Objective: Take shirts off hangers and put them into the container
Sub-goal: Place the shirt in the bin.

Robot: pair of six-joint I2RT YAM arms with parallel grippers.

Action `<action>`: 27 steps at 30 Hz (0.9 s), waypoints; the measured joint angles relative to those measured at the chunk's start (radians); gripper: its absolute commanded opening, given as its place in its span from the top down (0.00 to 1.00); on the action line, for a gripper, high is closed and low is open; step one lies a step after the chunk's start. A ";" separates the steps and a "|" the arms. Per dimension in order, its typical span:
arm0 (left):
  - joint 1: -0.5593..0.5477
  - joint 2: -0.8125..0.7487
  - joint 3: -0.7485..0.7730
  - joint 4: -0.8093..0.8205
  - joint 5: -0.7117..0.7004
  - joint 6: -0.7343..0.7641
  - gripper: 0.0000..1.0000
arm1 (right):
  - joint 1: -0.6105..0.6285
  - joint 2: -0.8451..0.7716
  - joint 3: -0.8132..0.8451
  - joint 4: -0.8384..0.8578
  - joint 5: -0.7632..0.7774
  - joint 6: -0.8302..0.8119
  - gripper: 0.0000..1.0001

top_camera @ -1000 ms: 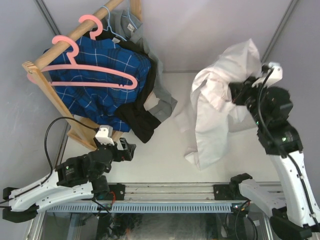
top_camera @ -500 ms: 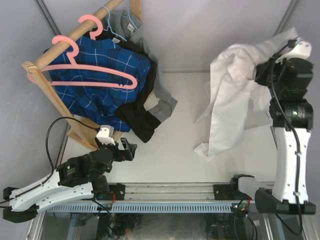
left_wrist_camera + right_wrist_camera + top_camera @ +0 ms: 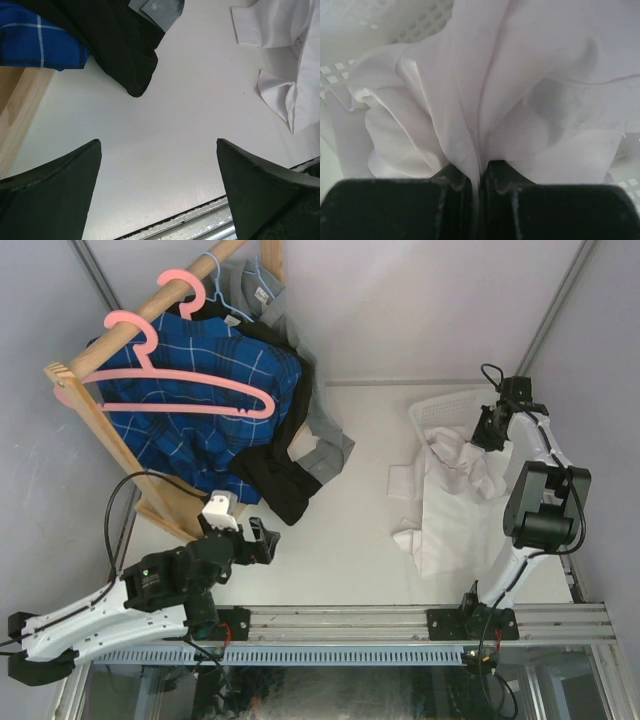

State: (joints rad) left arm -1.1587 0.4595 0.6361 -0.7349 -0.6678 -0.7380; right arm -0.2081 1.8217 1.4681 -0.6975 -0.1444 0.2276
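The white shirt (image 3: 450, 495) lies bunched, partly in the white mesh container (image 3: 442, 406) at the back right and partly spilling over onto the table. My right gripper (image 3: 488, 430) is low over the container, shut on a fold of that shirt (image 3: 485, 75); mesh wall (image 3: 350, 70) shows behind the cloth. On the rack hang the blue plaid shirt (image 3: 200, 410), black shirt (image 3: 275, 475) and grey shirt (image 3: 325, 440). A pink hanger (image 3: 190, 380) lies across the plaid. My left gripper (image 3: 262, 540) stands open over bare table below the black shirt (image 3: 120, 45), holding nothing.
The wooden rack (image 3: 110, 440) slants along the left side, its foot close to my left gripper. A second pink hook (image 3: 185, 285) and a light-blue wire hook (image 3: 215, 270) sit on its bar. The table's front rail (image 3: 330, 625) runs between the arm bases.
My right arm has swung from high in the air down and back to the container, carrying the white shirt, which has dropped from hanging to lying. The left gripper has shifted slightly right.
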 measured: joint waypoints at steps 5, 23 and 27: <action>0.010 0.046 0.000 0.020 0.027 0.024 0.00 | 0.002 0.047 0.079 -0.003 0.055 -0.004 0.97; 0.023 0.021 0.080 -0.042 0.005 0.161 0.00 | 0.012 -0.192 0.016 0.006 -0.015 -0.016 0.24; 0.024 0.022 0.113 -0.047 -0.032 0.202 0.00 | 0.068 -0.424 0.008 0.005 0.040 -0.029 0.24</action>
State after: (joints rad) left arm -1.1351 0.4816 0.7486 -0.7822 -0.6994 -0.5358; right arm -0.1406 1.3975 1.4757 -0.6922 -0.1040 0.1982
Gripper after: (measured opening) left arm 0.998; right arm 0.754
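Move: The right hand holds the bunched white shirt over the bin, whose middle is almost directly beneath, about 7 cm down and 1 cm ahead. The shirt's trailing body lies on the table some 17 cm back and 5 cm left of that hand, one cuff roughly 19 cm left and 4 cm back, both about 10 cm lower. From the left hand the bin is about 28 cm ahead, 53 cm right and 15 cm down. Still pinching the shirt, the right hand eases some 3.5 cm forward, then pushes about 7 cm down into the bin, its fingers opening from shut to about three-quarters on the way down and as it turns upward, to let go of the bundle. It then rises quickly, some 24 cm from its lowest point, drawing back and slightly left clear of the bin while the fingers tip up about 30 degrees; the empty left hand, wide open, dips a little and then lifts over the table, about 4 cm from its lowest. ##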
